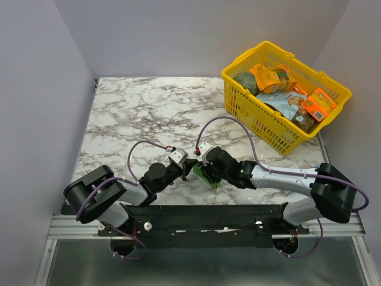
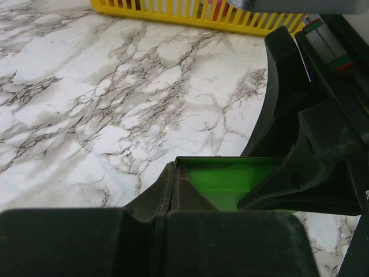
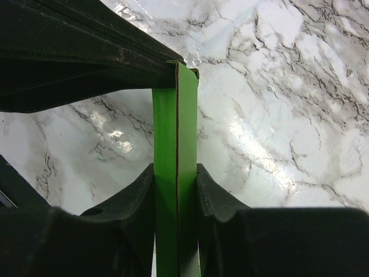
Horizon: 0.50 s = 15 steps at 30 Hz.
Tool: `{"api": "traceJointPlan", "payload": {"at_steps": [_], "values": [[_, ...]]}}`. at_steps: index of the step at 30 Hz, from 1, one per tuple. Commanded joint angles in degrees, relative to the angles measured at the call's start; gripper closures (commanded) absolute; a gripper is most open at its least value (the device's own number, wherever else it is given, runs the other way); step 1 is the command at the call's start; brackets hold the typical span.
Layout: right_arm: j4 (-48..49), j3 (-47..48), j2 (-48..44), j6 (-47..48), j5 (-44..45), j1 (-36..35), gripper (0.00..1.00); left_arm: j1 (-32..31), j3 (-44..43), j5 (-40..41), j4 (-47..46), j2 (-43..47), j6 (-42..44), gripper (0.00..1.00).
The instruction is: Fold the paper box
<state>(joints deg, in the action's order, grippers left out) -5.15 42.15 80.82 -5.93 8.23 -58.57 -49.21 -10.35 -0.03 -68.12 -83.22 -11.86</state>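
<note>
The paper box [image 1: 209, 177] is bright green card, held just above the marble table [image 1: 149, 113] near its front middle, between both arms. My right gripper [image 3: 176, 180] is shut on it, one finger on each broad side of the flattened green box [image 3: 176, 127]. From the left, my left gripper [image 2: 171, 167] is shut with its fingertips pinching the box's upper edge [image 2: 230, 179]. In the top view the left gripper [image 1: 189, 169] and right gripper [image 1: 208, 171] meet at the box and hide most of it.
A yellow plastic basket [image 1: 262, 126] with several food packs stands at the back right, and its wall [image 2: 173, 12] shows far off in the left wrist view. Grey walls close in the table on the left, back and right.
</note>
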Motion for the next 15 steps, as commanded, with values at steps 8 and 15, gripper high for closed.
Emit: {"api": "traceJointPlan", "payload": {"at_steps": [8, 15], "values": [[-4.77, 1.97, -1.71, -1.8, 0.56, -0.41, 0.35, -3.7, -0.63, 4.6, 18.54, -2.83, 0.08, 1.0], [-10.23, 3.82, -7.95, -6.27, 1.08, -0.41, 0.11, -5.1, -1.78, 7.85, 21.54, -1.77, 0.34, 1.0]]}}
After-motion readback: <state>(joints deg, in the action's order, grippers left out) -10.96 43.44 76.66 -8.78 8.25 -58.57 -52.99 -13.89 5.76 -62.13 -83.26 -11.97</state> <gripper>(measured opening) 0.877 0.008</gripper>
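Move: The paper box stands on its side between the hands, its long run slanting back and to the right from the left fingertips. The right fingers straddle it near mid-length, its middle roughly 2 cm back of them, about level sideways and 2 cm lower. The box corner in the left fingers is some 3 cm ahead, 5 cm left and 3 cm above the right hand. From the left hand, the box's middle lies about 5 cm back, 5 cm right and 5 cm down. The right fingers release the box walls they were pinching, spreading from about a third to nearly full opening on either side, then that hand rises off, about 2 cm, drifting slightly back and right. The left hand stays shut on the box's top corner and shifts some 1 cm to the right. ##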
